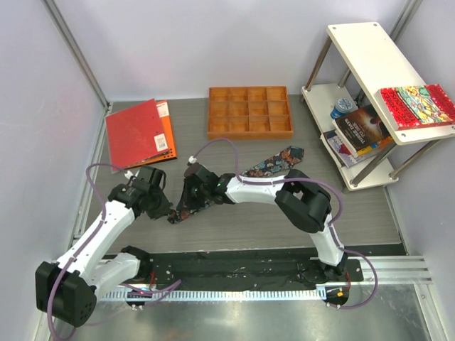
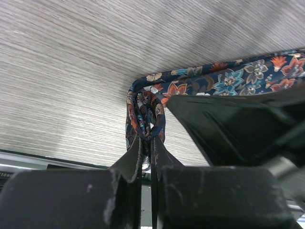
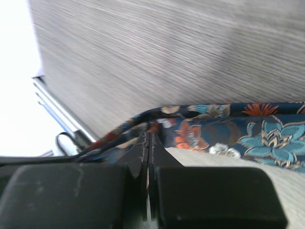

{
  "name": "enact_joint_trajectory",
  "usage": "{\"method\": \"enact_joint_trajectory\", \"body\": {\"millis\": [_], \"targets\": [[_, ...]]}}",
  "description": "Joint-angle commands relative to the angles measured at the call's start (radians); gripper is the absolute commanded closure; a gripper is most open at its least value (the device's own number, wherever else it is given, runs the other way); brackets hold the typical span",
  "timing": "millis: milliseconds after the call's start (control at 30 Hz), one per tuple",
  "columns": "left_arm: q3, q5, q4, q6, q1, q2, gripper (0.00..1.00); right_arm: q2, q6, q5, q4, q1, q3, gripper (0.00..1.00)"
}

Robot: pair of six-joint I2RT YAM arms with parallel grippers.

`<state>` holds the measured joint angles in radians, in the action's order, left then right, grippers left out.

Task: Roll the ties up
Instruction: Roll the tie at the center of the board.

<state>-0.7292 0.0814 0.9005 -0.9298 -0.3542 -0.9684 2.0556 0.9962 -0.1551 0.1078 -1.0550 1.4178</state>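
Note:
The tie [image 1: 274, 162], dark navy with orange, red and teal flowers, lies slanted across the middle of the table, its wide end at the back right. Its narrow end is bunched into a small loop [image 2: 145, 112] at the front left. My left gripper [image 1: 169, 211] is shut on that looped end, and the left wrist view shows its tips [image 2: 148, 137] pinching the fabric. Close beside it, my right gripper [image 1: 189, 195] is shut on the tie's edge [image 3: 149, 136], with the patterned band [image 3: 238, 133] running off to the right. The right gripper's black body [image 2: 238, 129] crowds the left wrist view.
A wooden compartment tray [image 1: 249, 111] sits at the back centre. A red folder over an orange sheet [image 1: 137, 133] lies at the back left. A white shelf unit [image 1: 370, 78] at the right holds books, one with a red pattern [image 1: 416, 105].

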Motion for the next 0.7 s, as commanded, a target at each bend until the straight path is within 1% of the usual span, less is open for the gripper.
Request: {"method": "enact_joint_trajectory", "body": {"millis": [0,67,267,300,400,500,667], "targets": [[-0.036,0.031,-0.006,0.022,-0.002,-0.021,1.00,0.028,0.025,-0.041,-0.049,-0.016,0.020,0.99],[-0.036,0.034,-0.018,0.025,-0.002,-0.039,1.00,0.032,0.036,-0.050,-0.085,-0.016,0.007,0.99],[-0.042,0.014,-0.063,0.028,-0.002,-0.124,1.00,0.035,0.033,-0.066,-0.102,-0.008,-0.016,0.99],[-0.045,0.012,-0.074,0.029,-0.002,-0.137,1.00,0.034,0.036,-0.069,-0.130,-0.004,-0.022,0.99],[-0.059,0.006,-0.090,0.031,-0.002,-0.182,1.00,0.031,0.035,-0.081,-0.145,0.013,-0.045,0.99],[-0.075,0.001,-0.100,0.034,-0.003,-0.222,1.00,0.008,0.030,-0.083,-0.146,0.042,-0.094,0.99],[-0.105,0.001,-0.118,0.037,-0.015,-0.289,1.00,-0.087,0.002,-0.084,-0.148,0.111,-0.209,0.99]]}}
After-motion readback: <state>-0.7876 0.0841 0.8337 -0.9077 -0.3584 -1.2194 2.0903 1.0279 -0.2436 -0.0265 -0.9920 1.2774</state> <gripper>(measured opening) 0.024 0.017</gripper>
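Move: The flat tie beside the roll lies about 3 cm to the right of the shut right fingers, 1 cm ahead and 5 cm below; the roll is 3 cm left, 2 cm back, 2 cm lower. The red folder is some 25 cm ahead and 14 cm left. The left hand already pinches the roll; that flat part is about 7 cm to its right, 1 cm ahead and 6 cm below. Right hand, still shut, dips about 5 cm, then rightward onto the flat tie; left lowers the pinched roll 3 cm. ##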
